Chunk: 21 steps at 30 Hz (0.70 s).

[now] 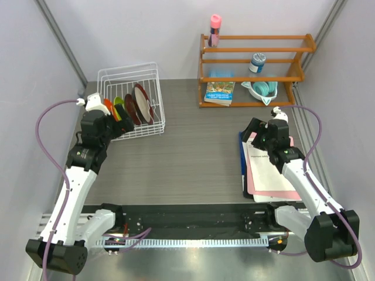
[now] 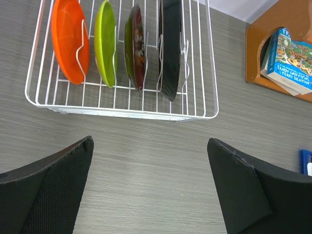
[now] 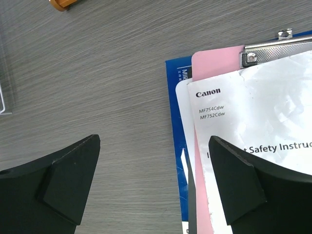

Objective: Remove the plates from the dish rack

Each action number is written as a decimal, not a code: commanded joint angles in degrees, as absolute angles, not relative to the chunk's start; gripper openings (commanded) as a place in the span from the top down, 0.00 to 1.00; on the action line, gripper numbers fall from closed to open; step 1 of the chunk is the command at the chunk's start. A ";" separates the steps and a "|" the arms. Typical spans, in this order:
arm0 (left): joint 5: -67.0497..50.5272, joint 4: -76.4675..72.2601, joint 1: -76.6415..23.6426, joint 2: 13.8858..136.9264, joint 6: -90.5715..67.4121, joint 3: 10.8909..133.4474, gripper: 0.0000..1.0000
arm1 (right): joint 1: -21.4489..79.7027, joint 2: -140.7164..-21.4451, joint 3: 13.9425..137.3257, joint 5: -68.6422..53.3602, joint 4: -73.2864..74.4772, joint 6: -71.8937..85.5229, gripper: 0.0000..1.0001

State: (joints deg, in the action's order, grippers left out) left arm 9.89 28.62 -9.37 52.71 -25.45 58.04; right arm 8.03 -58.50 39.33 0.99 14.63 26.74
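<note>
The white wire dish rack (image 1: 150,130) stands at the back left and holds four upright plates: orange (image 1: 109,108), lime green (image 1: 119,104), dark red floral (image 1: 132,109) and a large cream one with a dark red rim (image 1: 143,103). The left wrist view shows the rack (image 2: 122,113) with the orange (image 2: 69,39), green (image 2: 106,41), floral (image 2: 135,46) and large plate (image 2: 169,48) edge-on. My left gripper (image 1: 120,126) (image 2: 150,141) is open and empty, just in front of the rack. My right gripper (image 1: 253,130) (image 3: 154,139) is open and empty above the left edge of a clipboard.
A clipboard with papers (image 1: 266,170) (image 3: 243,122) lies on the right. An orange wooden shelf (image 1: 252,50) at the back right holds a book (image 1: 220,92), a teal dish (image 1: 262,89), a jar (image 1: 257,61) and a pink bottle (image 1: 215,29).
</note>
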 commanded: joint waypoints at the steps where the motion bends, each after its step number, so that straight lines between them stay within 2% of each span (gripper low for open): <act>1: 9.51 27.34 -9.40 50.98 -25.50 59.24 0.00 | 8.09 -57.66 41.66 2.55 13.45 25.67 0.00; 5: -2.35 17.81 -9.40 49.75 -21.79 55.65 0.01 | 8.09 -57.74 41.66 3.34 13.45 25.66 0.00; 9: -2.99 15.91 -9.49 57.62 -23.47 58.96 0.01 | 8.09 -58.01 41.31 3.25 13.36 25.66 0.00; 13: 6.40 14.51 -11.25 63.01 -21.45 62.22 0.01 | 8.09 -58.18 41.22 3.08 13.36 25.22 0.00; 21: 17.04 5.65 -15.98 73.82 -16.27 65.74 0.00 | 8.09 -60.64 41.31 2.99 12.57 24.87 0.00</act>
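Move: The large dark plate, rightmost in the rack, stands on edge about 17 cm ahead of the left gripper, some 3 cm to its right and about 14 cm below. The brown plate is equally far ahead but 2 cm to the left; the lime plate follows at about 7 cm left and the orange one at about 12 cm left. From the right gripper the dark plate lies roughly 17 cm ahead and 51 cm left, 2 cm lower. Swing the left gripper a few centimetres right with a slight lift and a small clockwise turn, then drive it forward and down towards the large dark plate at the rack's right end: about 8 cm forward in all, ending some 2 cm lower. Keep the fingers wide open and touch nothing yet. ##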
